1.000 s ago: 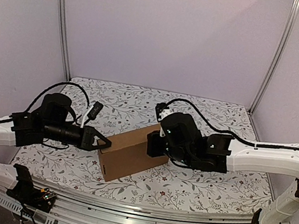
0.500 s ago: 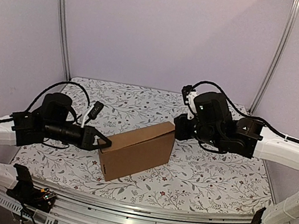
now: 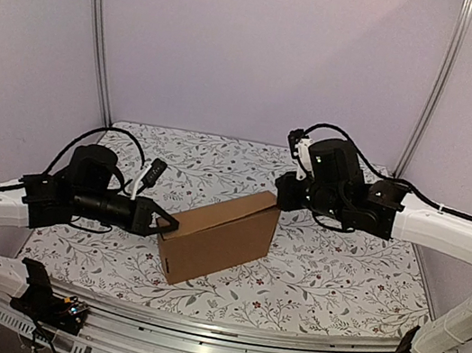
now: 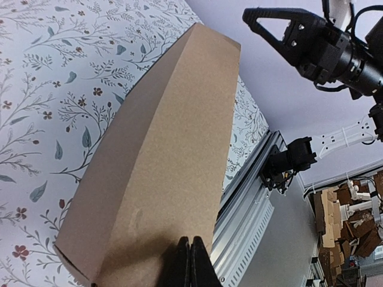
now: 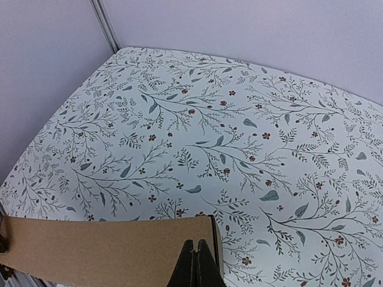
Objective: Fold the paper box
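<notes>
The paper box (image 3: 218,237) is a closed brown cardboard box that lies slantwise on the floral table. My left gripper (image 3: 173,222) is shut with nothing in it, its tips against the top of the box's near-left end. The left wrist view has the shut fingertips (image 4: 191,240) right over the brown top of the box (image 4: 167,143). My right gripper (image 3: 277,198) is shut and empty at the box's far-right corner. From the right wrist, its tips (image 5: 195,244) stand over the top of the box (image 5: 108,248) near that end; whether they touch it I cannot tell.
A floral cloth (image 3: 339,268) covers the table. Purple walls with metal posts (image 3: 104,44) close the back and sides. A slotted aluminium rail (image 3: 216,342) runs along the near edge, also seen from the left wrist as the rail (image 4: 257,203).
My right arm has lifted off the box's middle and drawn back to the right, ending at the far-right corner. The left gripper and the box have barely moved.
</notes>
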Robot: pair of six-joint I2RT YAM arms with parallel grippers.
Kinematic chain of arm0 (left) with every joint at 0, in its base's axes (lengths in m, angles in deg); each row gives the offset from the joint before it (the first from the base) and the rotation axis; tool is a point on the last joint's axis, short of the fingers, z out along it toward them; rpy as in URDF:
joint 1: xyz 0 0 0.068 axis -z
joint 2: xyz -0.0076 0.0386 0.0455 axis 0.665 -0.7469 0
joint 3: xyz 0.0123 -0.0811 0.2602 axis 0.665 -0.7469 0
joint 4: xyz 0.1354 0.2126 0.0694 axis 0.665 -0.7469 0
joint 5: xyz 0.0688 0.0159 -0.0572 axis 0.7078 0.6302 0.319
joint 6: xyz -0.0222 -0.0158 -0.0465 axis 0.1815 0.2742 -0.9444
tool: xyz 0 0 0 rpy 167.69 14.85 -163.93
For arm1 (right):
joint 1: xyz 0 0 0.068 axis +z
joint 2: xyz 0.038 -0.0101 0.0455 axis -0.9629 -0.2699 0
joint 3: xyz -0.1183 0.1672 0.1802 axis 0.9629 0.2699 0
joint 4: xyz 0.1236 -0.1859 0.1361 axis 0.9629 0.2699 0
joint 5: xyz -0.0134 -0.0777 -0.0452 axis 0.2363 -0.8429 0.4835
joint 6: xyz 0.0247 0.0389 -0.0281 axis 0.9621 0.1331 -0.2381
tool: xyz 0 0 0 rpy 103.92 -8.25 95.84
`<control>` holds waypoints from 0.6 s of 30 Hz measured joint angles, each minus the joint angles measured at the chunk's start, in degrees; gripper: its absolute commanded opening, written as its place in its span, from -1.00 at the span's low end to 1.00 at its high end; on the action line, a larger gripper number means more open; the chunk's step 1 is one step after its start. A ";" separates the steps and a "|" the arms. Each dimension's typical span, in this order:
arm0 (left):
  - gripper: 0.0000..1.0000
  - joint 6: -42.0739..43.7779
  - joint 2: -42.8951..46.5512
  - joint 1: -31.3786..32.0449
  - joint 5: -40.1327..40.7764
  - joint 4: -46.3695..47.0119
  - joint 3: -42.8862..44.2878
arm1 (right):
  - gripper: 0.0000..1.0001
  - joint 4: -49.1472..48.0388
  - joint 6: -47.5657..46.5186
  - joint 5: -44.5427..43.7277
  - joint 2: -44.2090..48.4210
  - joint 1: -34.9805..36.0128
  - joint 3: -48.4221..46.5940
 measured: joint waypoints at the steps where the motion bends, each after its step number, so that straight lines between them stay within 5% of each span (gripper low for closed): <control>1: -1.00 0.02 -0.13 0.00 -0.04 0.09 0.02 | -1.00 -1.46 0.50 0.61 -0.63 -0.02 1.36; 11: -1.00 0.35 -0.48 0.04 -0.22 0.57 0.11 | -1.00 -22.34 7.69 2.75 -1.68 -0.35 16.17; 18: -1.00 1.20 -0.55 0.04 0.85 0.22 0.33 | -1.00 -17.66 8.00 3.10 1.09 -0.35 15.56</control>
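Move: The raised right end of the box lid lies about 6 cm under the right fingertips, some 2 cm to their left and level fore and aft. The box's middle is roughly 13 cm left, 6 cm back and 14 cm below that hand; the lid's left end is about 25 cm left, 11 cm back and 6 cm down. From the left hand, the lid's right end is some 11 cm ahead, 23 cm to the right, at about the same height. The shut right fingers drop quickly about 6 cm onto the lid's right end, the wrist rolling some 10 degrees. ##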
